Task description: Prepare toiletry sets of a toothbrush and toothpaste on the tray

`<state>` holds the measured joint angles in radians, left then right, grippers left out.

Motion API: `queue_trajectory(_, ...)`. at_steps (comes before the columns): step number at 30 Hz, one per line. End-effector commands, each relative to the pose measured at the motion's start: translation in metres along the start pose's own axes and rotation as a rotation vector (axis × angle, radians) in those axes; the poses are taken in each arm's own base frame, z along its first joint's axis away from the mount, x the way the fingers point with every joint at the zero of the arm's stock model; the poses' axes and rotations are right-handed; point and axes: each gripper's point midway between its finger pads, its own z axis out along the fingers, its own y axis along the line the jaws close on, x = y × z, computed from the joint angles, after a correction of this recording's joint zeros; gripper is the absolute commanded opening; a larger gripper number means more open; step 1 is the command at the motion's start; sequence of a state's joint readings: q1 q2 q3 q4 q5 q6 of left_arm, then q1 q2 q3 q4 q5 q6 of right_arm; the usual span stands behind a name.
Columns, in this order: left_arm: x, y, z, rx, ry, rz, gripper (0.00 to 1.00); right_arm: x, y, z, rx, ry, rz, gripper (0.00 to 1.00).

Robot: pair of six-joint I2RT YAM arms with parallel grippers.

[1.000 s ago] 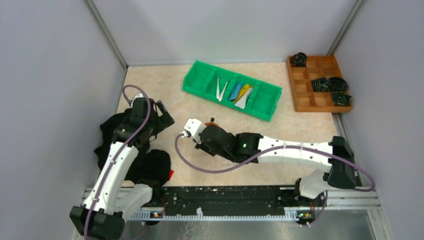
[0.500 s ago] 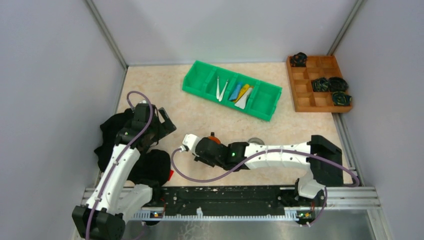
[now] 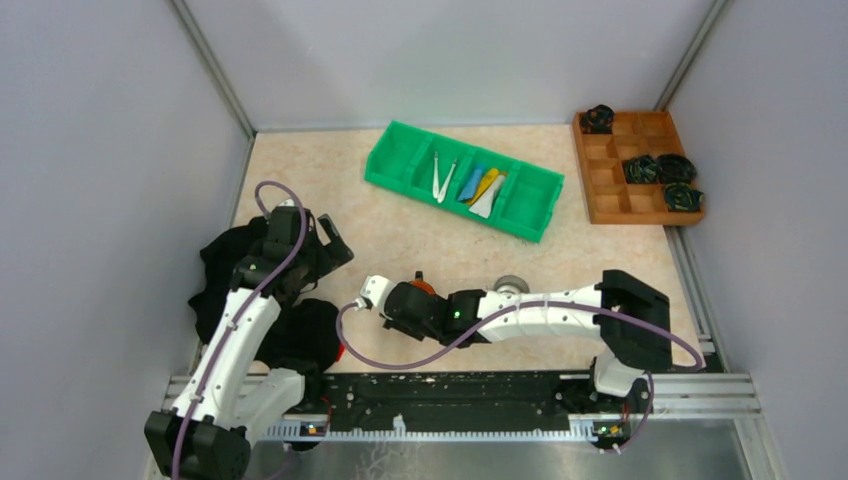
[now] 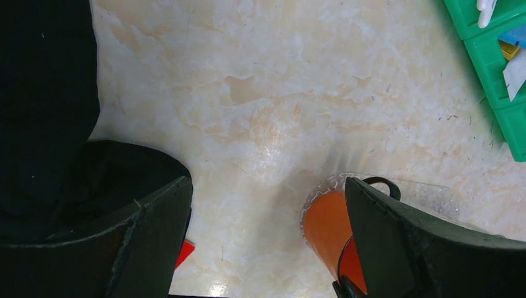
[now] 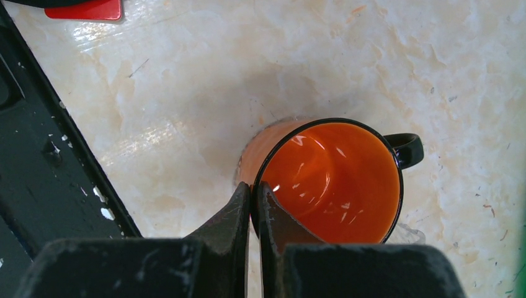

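Two thin white toothbrushes (image 3: 440, 178) lie crossed in a middle compartment of the green bin (image 3: 400, 150). The blue, yellow and white toothpaste tubes (image 3: 482, 188) lie in the compartment to their right. My right gripper (image 5: 254, 189) is shut on the rim of an orange mug (image 5: 335, 180), one finger inside and one outside. A faint clear plastic edge, the tray (image 4: 428, 191), shows around the mug's foot. Whether the mug stands in it I cannot tell. My left gripper (image 4: 267, 183) hangs open over bare table left of the mug (image 4: 325, 226), holding nothing.
Black cloth (image 3: 225, 265) is heaped under the left arm, with a small red piece (image 3: 342, 350) at its near edge. A brown wooden compartmented box (image 3: 640, 165) with dark bundles sits at the far right. A small grey round thing (image 3: 511, 285) lies behind the right forearm.
My right arm has pulled back toward the near edge and to the left, carrying the orange mug. The left gripper shifted slightly nearer a second ago, then stayed still and open.
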<state>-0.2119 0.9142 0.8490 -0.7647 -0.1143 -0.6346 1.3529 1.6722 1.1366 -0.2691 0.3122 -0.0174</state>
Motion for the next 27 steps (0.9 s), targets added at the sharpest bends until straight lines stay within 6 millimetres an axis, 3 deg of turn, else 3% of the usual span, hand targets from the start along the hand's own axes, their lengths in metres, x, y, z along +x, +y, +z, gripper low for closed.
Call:
queue_trajectory(1,0.003,-0.002,0.003,0.023,0.009,0.012,0.99,-0.022,0.003,-0.001,0.005,-0.077,0.024,0.00)
queue_trajectory(3,0.003,-0.003,0.003,0.029,0.011,0.014,0.99,-0.020,0.003,-0.001,0.006,-0.073,0.024,0.00)
queue_trajectory(7,0.003,-0.004,0.002,0.038,0.011,0.013,0.99,-0.021,0.003,-0.006,0.009,-0.073,0.020,0.22)
queue_trajectory(10,0.004,-0.006,0.002,0.049,0.009,0.014,0.99,-0.027,0.004,-0.015,0.006,-0.085,0.031,0.31)
queue_trajectory(18,0.007,-0.008,0.007,0.064,0.019,0.019,0.99,-0.052,-0.018,-0.051,0.076,-0.146,0.102,0.35)
queue_trajectory(21,-0.002,-0.016,0.010,0.093,-0.007,0.031,0.99,-0.079,-0.052,-0.082,0.175,-0.225,0.192,0.45)
queue_trajectory(23,-0.017,-0.030,0.016,0.118,-0.028,0.038,0.99,-0.090,-0.083,-0.093,0.202,-0.247,0.303,0.45)
queue_trajectory(25,-0.034,-0.049,0.027,0.156,-0.038,0.049,0.98,-0.084,-0.129,-0.095,0.277,-0.237,0.449,0.45)
queue_trajectory(27,-0.044,-0.071,0.044,0.194,-0.001,0.066,0.94,-0.065,-0.173,-0.093,0.356,-0.214,0.583,0.45)
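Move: My right hand still pinches the rim of the orange mug on its near-left side; the mug's middle is about 3 cm ahead, 3 cm right and 4 cm below. The clear tray under it is centred roughly 12 cm right, 1 cm ahead and 8 cm down, with the steel cup about 20 cm right and 3 cm ahead. The toothbrushes lie some 27 cm ahead, 8 cm right. From my left hand the mug is about 12 cm back, 13 cm right and 10 cm lower. I hold my right hand almost still over the tray's left end and open the fingers to nearly half, letting go of the mug's rim. Then I pull up and away, faster and faster, some 11 cm up and finally about 5 cm forward, the wrist rolling left side up and turning roughly 15 degrees clockwise. Late on, my open left hand sets off about 3 cm forward and 2 cm right. ##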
